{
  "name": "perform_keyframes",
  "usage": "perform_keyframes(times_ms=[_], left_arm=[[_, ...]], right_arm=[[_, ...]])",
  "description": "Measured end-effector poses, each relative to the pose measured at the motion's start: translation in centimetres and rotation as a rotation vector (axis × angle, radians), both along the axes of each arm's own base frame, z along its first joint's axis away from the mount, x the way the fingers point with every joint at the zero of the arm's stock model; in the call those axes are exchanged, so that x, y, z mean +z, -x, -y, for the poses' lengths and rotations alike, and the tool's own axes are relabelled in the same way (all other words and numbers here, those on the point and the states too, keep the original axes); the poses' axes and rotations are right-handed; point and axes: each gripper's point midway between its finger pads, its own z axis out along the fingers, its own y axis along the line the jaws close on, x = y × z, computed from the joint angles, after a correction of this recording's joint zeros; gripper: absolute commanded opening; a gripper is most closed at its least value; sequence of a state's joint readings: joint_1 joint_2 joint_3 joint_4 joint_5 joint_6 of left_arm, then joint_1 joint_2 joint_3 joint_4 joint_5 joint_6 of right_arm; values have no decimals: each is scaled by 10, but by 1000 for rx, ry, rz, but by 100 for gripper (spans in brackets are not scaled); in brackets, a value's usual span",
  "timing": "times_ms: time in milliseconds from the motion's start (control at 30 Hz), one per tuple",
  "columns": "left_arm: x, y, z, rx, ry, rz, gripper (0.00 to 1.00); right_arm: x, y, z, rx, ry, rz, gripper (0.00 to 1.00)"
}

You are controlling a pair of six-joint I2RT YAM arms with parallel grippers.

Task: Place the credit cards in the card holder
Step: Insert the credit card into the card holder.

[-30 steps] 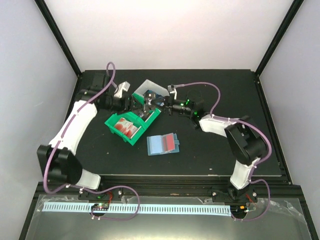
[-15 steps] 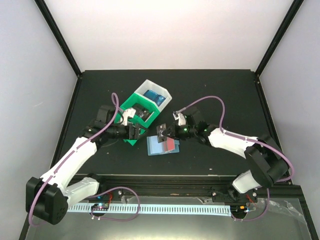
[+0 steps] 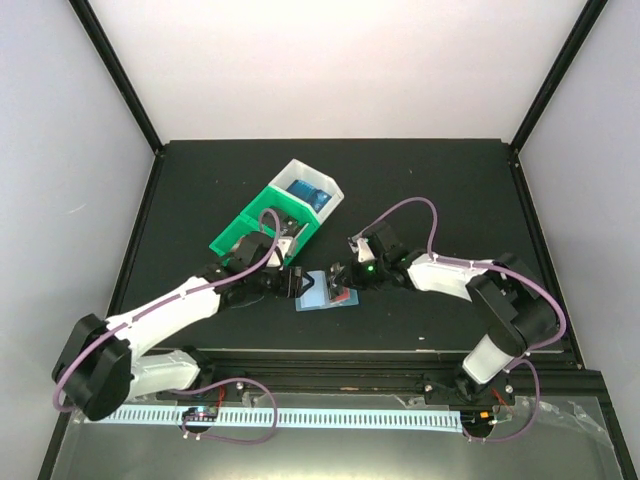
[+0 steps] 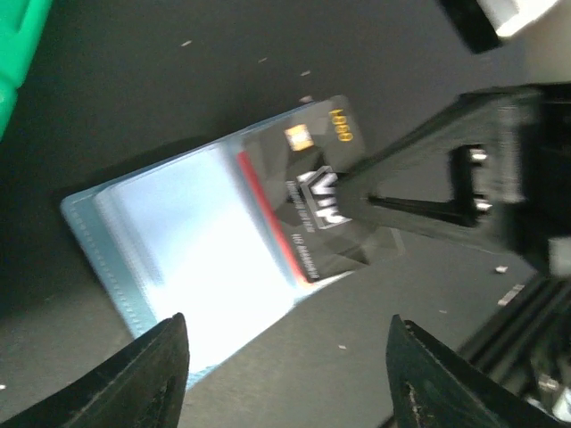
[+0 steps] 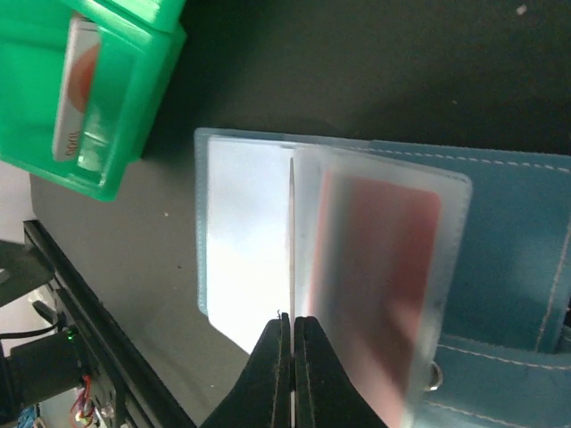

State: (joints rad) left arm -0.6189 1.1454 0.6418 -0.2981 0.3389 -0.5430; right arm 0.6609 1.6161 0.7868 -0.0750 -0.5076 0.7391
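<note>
The teal card holder (image 3: 318, 294) lies open on the black mat, a red card (image 5: 384, 259) showing in one clear pocket. My right gripper (image 5: 292, 323) is shut on a black credit card (image 4: 323, 198), seen edge-on (image 5: 292, 232) in its own view, with the card's lower edge over the holder's (image 5: 517, 232) pockets. My left gripper (image 4: 285, 374) hovers open just left of the holder (image 4: 169, 259), nothing between its fingers (image 4: 152, 370). More red-and-white cards (image 5: 76, 89) sit in the green bin (image 3: 240, 232).
The green bin (image 5: 134, 53) stands just behind and left of the holder, and a white bin (image 3: 315, 188) with blue cards touches its far end. The table's front rail (image 3: 380, 355) runs close below the holder.
Both arms have swung from the bins down toward the card holder. The right gripper brought the black card with it. The left gripper now hovers at the holder's left edge.
</note>
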Motion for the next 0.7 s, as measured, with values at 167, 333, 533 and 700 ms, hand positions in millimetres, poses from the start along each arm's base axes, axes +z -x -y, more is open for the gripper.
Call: perform_keyframes(times_ms=[167, 333, 533, 700], left_arm=[[-40, 0, -4, 57, -106, -73, 51], [-64, 3, -6, 95, -193, -101, 48], [-88, 2, -16, 156, -298, -120, 44], [-98, 6, -19, 177, -342, -135, 38]], right_arm=[[-15, 4, 3, -6, 4, -19, 1], [-13, 1, -2, -10, -31, -9, 1], [-18, 2, -5, -8, -70, -38, 1], [-24, 4, -6, -11, -85, -71, 1]])
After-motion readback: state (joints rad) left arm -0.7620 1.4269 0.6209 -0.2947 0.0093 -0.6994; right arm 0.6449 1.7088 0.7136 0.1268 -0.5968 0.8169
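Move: The card holder lies open under both hands. From the left hand its middle is about 4 cm to the right, level fore and aft and some 11 below; the green box stands about 13 cm ahead and 8 to the left, 10 below. From the right hand, which holds the black card, the holder's middle is roughly 2 cm left, 1 back and 5 below, with the red card in its pocket about 1 back and 5 below. Almost straight down, slowing near the end, the left hand drops about 10 cm towards the holder's left edge, easing 2 cm left while its fingers tip some 20 degrees steeper and narrow partway, to straddle the edge of the white pages. The right hand keeps its shut grip on the black card and lowers it about 2.5 cm towards the gap between the white pages and the red card's pocket. ##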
